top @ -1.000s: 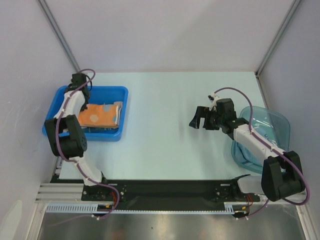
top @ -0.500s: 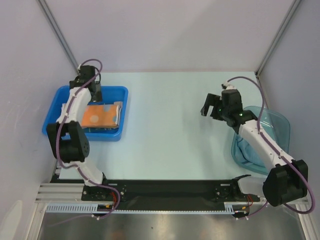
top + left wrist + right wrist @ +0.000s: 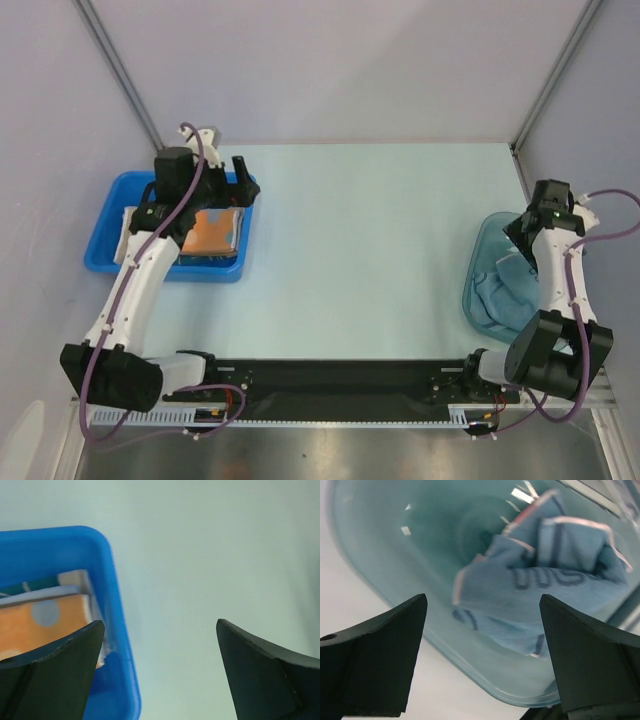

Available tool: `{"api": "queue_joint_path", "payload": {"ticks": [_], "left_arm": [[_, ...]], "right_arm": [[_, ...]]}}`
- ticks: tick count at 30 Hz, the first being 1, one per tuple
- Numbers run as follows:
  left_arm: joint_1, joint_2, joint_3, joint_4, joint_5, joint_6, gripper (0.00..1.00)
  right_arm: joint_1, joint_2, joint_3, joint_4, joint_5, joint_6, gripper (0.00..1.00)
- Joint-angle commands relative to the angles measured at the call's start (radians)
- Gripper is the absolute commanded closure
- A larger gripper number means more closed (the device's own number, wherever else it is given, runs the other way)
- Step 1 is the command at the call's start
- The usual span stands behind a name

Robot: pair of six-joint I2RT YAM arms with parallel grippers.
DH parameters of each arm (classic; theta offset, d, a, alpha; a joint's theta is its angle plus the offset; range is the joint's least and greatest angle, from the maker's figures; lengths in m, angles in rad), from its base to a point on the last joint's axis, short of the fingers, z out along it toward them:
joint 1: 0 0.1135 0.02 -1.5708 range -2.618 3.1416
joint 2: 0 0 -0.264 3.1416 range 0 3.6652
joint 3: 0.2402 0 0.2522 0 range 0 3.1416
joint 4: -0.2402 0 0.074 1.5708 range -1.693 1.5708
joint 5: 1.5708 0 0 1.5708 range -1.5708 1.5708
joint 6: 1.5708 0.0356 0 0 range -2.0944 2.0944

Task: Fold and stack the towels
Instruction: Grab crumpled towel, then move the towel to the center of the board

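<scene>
A folded orange towel with pale dots (image 3: 210, 232) (image 3: 40, 625) tops a stack of folded towels in the blue bin (image 3: 150, 265) (image 3: 116, 625); teal and pale edges show beneath it in the left wrist view. My left gripper (image 3: 238, 178) (image 3: 160, 622) hangs open and empty over the bin's far right corner, straddling its right wall. A crumpled light blue towel (image 3: 500, 295) (image 3: 550, 575) lies in the clear teal bin (image 3: 560, 240) (image 3: 520, 692). Above that bin, my right gripper (image 3: 525, 235) (image 3: 482, 597) is open with nothing in it.
The pale table (image 3: 370, 240) stretches between the two bins. Grey walls and metal frame posts close in the back and sides. The arm bases sit on a black rail (image 3: 340, 375) at the near edge.
My left gripper has opened and moved right from the bin's far left side to its far right corner. The right arm has swung from mid-table to above the clear bin.
</scene>
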Motion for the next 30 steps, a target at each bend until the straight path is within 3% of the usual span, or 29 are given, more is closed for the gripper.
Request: {"api": "queue_joint_path", "payload": {"ticks": [1, 5, 7, 10, 12, 17, 18, 21, 23, 27, 30], "left_arm": [[-0.081, 0.04, 0.011, -0.003, 0.133, -0.02, 0.0], [-0.099, 0.034, 0.014, 0.023, 0.135, -0.064, 0.0], [-0.098, 0.038, 0.031, 0.02, 0.139, -0.098, 0.0], [-0.096, 0.055, 0.077, 0.038, 0.291, -0.082, 0.0], [-0.096, 0.049, 0.066, 0.076, 0.363, -0.101, 0.0], [-0.092, 0.061, 0.076, 0.143, 0.481, -0.096, 0.0], [-0.093, 0.078, 0.098, 0.123, 0.465, -0.092, 0.0], [-0.092, 0.091, 0.123, 0.101, 0.446, -0.075, 0.0], [-0.092, 0.08, 0.123, 0.109, 0.417, -0.073, 0.0], [-0.093, 0.065, 0.118, 0.126, 0.386, -0.084, 0.01], [-0.093, 0.054, 0.109, 0.13, 0.392, -0.084, 0.01]], "right_arm": [[-0.049, -0.012, -0.048, -0.086, 0.076, 0.127, 0.01], [-0.104, 0.037, -0.156, 0.033, 0.053, 0.135, 0.02], [-0.121, 0.045, -0.174, 0.096, 0.01, 0.103, 0.1], [-0.128, 0.036, -0.134, 0.177, -0.065, -0.008, 0.7], [-0.128, 0.032, -0.021, 0.142, -0.061, -0.072, 1.0], [-0.073, -0.013, 0.248, 0.079, -0.293, -0.249, 1.0], [-0.057, -0.029, 0.297, 0.076, -0.424, -0.27, 1.0], [0.038, -0.041, 0.505, 0.104, -0.58, -0.286, 1.0], [0.167, -0.041, 0.663, 0.151, -0.643, -0.287, 1.0], [0.329, -0.043, 0.742, 0.299, -0.734, -0.226, 1.0], [0.405, -0.035, 0.69, 0.319, -0.774, -0.201, 1.0]]}}
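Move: The crumpled blue towel lies in the teal basket, its middle about 6 cm back from the open right hand, 2 cm to the left and some 9 cm below. The basket's own middle is roughly 7 cm back and 4 cm left, about 9 cm down; its left rim stands some 16 cm left and 7 cm back, about 6 cm lower than the hand. From the left hand the towel is around 62 cm right, 15 cm back and 22 cm below. The blue towel is pinched as the right hand dips back and down some 7 cm and shuts, then carried fast out of the basket: up over 40 cm, some 23 cm left and forward, easing back slightly, while the wrist swings the fingers from steeply down to level, pointing forward. The left hand, still open, shifts about 10 cm right, away from the blue bin, turning clockwise. ##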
